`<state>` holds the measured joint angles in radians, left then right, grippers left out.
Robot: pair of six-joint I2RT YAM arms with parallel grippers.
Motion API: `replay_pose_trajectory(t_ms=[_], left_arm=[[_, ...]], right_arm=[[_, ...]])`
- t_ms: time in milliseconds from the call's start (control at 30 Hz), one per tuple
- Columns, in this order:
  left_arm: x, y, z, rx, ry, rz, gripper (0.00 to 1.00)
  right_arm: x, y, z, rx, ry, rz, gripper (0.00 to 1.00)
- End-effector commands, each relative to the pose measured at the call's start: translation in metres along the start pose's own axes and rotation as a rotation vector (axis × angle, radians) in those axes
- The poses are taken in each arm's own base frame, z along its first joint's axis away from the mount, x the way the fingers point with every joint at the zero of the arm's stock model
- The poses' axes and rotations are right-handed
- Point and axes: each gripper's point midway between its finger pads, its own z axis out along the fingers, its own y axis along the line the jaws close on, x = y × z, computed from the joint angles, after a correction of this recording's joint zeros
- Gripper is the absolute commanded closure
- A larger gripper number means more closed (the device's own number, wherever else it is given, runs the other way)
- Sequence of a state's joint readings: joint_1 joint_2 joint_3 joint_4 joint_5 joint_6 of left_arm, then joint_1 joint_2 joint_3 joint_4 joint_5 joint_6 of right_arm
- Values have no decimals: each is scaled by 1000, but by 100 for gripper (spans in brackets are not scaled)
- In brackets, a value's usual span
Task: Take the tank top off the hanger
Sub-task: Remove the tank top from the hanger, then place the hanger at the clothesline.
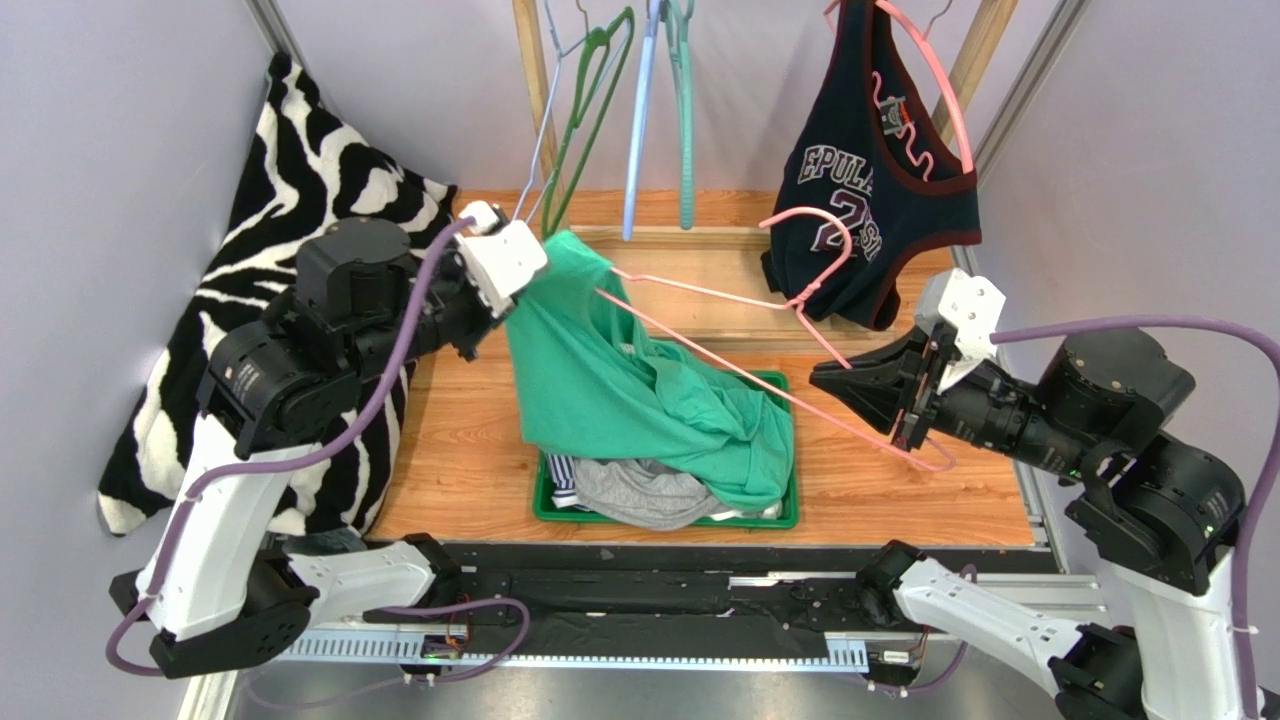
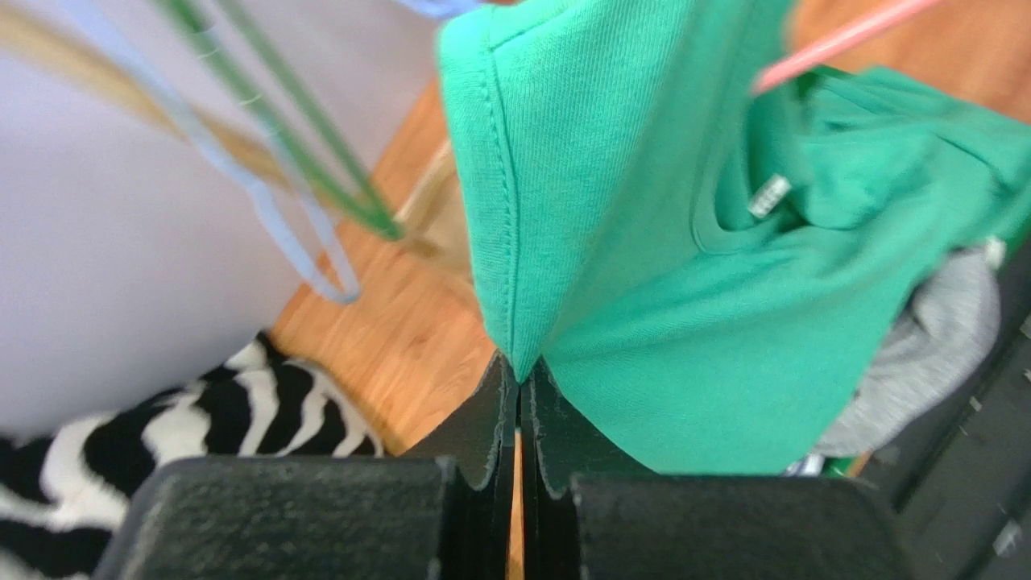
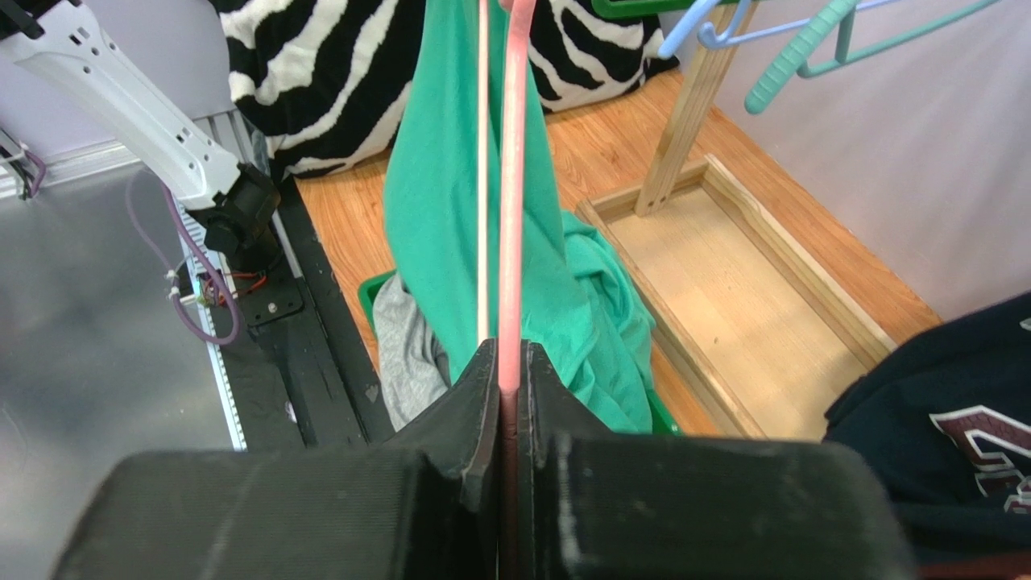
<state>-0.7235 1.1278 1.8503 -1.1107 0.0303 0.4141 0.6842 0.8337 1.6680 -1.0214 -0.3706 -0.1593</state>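
The green tank top [image 1: 631, 390] hangs on a pink wire hanger [image 1: 706, 293] and drapes down into the tray. My left gripper [image 1: 519, 305] is at its upper left corner. In the left wrist view the gripper [image 2: 520, 377] is shut on a folded seam edge of the tank top [image 2: 678, 242]. My right gripper [image 1: 821, 378] is on the right, shut on the hanger's lower end. In the right wrist view the pink hanger [image 3: 513, 181] runs straight out from between the closed fingers of the gripper [image 3: 511, 363], with the tank top [image 3: 442, 181] beyond it.
A green tray [image 1: 549, 503] under the tank top holds a grey garment [image 1: 646, 495]. A zebra-print cloth [image 1: 323, 165] lies at the left. A dark jersey [image 1: 879, 180] hangs on another pink hanger at the back right. Green and blue hangers [image 1: 601, 90] hang over a wooden rack base [image 3: 726, 278].
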Motion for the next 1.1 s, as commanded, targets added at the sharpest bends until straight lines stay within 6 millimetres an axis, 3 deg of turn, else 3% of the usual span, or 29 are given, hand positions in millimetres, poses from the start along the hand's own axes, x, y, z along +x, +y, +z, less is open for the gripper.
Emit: replay_pose_trajectory(t_ms=[0, 133, 200, 367, 500, 667, 700, 800, 900, 1033, 1067], left_arm=[[-22, 52, -28, -273, -84, -100, 100], [-38, 59, -36, -287, -130, -128, 100], [-51, 51, -37, -225, -169, -124, 100], [-77, 7, -35, 47, -263, -144, 99], [-90, -7, -19, 133, -270, -108, 99], [-108, -40, -5, 277, -285, -37, 99], [-113, -48, -7, 313, -300, -31, 99], [-122, -72, -5, 406, -319, 7, 99], [-126, -77, 7, 405, -305, 32, 100], [-112, -82, 31, 410, -227, 34, 100], [-96, -91, 43, 432, -175, 34, 100]], right_arm=[[-6, 0, -30, 60, -36, -32, 100], [8, -4, -41, 119, -32, -11, 100], [10, -13, -51, 194, -40, -12, 100], [-13, -41, -96, 431, -151, -37, 100], [-32, -71, -95, 586, -188, 19, 100], [-40, -107, -59, 702, -129, 85, 100], [-38, -115, -37, 703, -90, 99, 100], [-37, -132, 0, 710, -45, 65, 100], [-34, -153, 40, 711, -33, 46, 100], [-34, -187, 64, 738, -39, 78, 100], [-38, -195, 68, 748, -58, 80, 100]])
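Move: My left hand, pinching the green tank top, has the green tray some 15 cm to its right, 11 cm back and 30 cm below; the hanger's sleeved end is about 9 cm to its right, 2 cm ahead, at its height. From my right hand, holding the pink hanger, the rack gap lies roughly 29 cm ahead, 9 cm left and 5 cm up, between the teal hanger, 29 cm ahead and 20 cm left, and the navy top, 27 cm ahead and 4 cm right. My right hand keeps its grip and draws the pink hanger about 10 cm to the right out of the tank top, rising slightly, then swings it forward about 20 cm towards the rack gap, sinking and turning some 40 degrees clockwise. My left hand, still pinching the cloth, lifts about 8 cm, then carries it right some 15 cm and a little back towards the tray, sinking slightly. ##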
